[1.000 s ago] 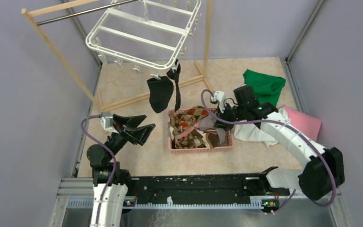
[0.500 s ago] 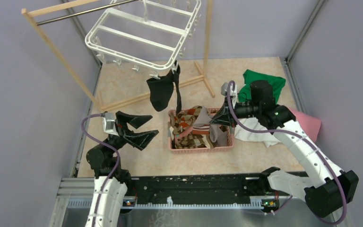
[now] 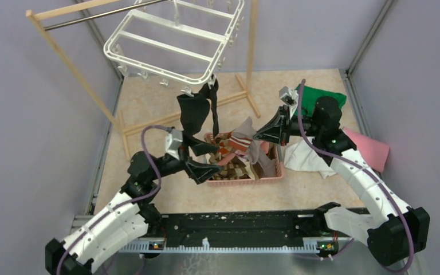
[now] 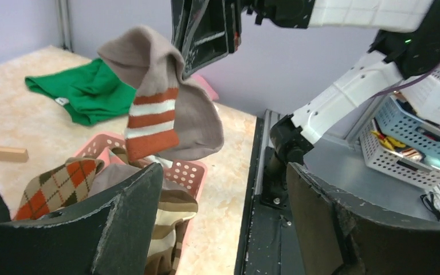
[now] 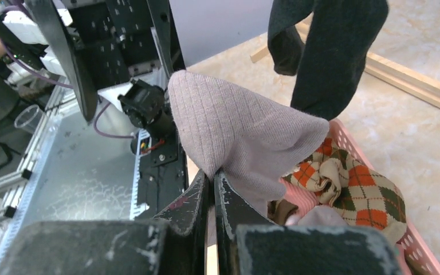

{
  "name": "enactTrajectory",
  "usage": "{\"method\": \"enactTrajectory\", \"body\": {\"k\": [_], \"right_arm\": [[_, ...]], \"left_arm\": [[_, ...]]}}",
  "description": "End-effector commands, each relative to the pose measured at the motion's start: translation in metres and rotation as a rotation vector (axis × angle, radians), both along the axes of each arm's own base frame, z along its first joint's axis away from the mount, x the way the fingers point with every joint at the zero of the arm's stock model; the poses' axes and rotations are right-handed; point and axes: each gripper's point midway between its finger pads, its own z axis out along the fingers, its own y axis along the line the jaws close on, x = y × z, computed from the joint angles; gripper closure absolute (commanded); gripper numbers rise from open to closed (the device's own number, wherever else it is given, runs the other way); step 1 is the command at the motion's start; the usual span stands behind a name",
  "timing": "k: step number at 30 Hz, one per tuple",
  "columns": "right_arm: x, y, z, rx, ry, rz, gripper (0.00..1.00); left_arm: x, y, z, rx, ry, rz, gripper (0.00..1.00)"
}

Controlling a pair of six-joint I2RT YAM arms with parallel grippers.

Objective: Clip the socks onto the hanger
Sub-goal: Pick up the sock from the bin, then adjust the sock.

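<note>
The white hanger [image 3: 172, 40] hangs from the wooden rack, with two black socks [image 3: 193, 112] clipped to its near edge. My right gripper [image 3: 258, 136] is shut on a grey-brown sock [image 3: 246, 143] with an orange and white striped cuff and holds it above the pink basket [image 3: 263, 179]. In the right wrist view the gripper [image 5: 213, 177] pinches this sock [image 5: 240, 126]. My left gripper [image 3: 209, 157] is open and empty at the basket's left side, facing the sock [image 4: 160, 114]. Argyle socks [image 5: 349, 183] and other socks lie in the basket.
The wooden rack's base bars [image 3: 149, 123] lie on the floor behind the basket. A green cloth [image 3: 321, 91], a pink cloth [image 3: 372, 150] and a white cloth [image 3: 303, 159] lie to the right. Purple walls close in the left, back and right sides.
My right gripper has lifted the striped sock up out of the basket. My left arm has swung right and forward, bringing its open gripper to the basket's left side.
</note>
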Motion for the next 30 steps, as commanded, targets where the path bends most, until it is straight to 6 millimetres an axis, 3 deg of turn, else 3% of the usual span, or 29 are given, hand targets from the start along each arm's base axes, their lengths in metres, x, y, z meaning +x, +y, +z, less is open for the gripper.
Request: {"method": "enactTrajectory", "body": {"k": [1,10,20,27,30], "right_arm": [[0.000,-0.004,0.025,0.095,0.000,0.000,1.00],[-0.001,-0.007,0.023,0.103,-0.014,-0.003,1.00],[-0.003,-0.008,0.019,0.103,-0.023,0.006,1.00],[-0.003,-0.007,0.021,0.111,-0.027,0.010,1.00],[-0.003,-0.007,0.022,0.112,-0.028,0.010,1.00]], "left_arm": [[0.037,-0.025,-0.018,0.122,-0.066,0.146,0.14],[0.070,-0.050,-0.021,0.107,-0.060,0.169,0.16],[0.057,-0.054,0.004,-0.117,-0.013,0.089,0.21],[0.057,-0.059,0.008,-0.134,-0.001,0.059,0.36],[0.057,-0.061,0.006,-0.126,-0.002,0.054,0.55]]}}
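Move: The gray striped sock already hangs from the right hand's closed fingers; its middle is about 6 cm ahead, 11 cm to the right and 3 cm above the left hand. From the left hand, the bin's middle is some 14 cm ahead, 13 cm right and 24 cm below, and a narrow black sock hangs about 16 cm straight ahead, 6 cm up. From the right hand, the gray sock's middle is about 4 cm left, 1 cm back and 3 cm down. The left hand, fingers open, goes forward about 6 cm and as far to its right towards the striped end of the gray sock, dipping some 7 cm with the fingertips tilting down about 10 degrees, then rising most of the way back and levelling. As the fingertips come up to either side of the striped part the fingers begin to close but remain about half open, while the right hand stays nearly still and keeps its pinch on the sock. ##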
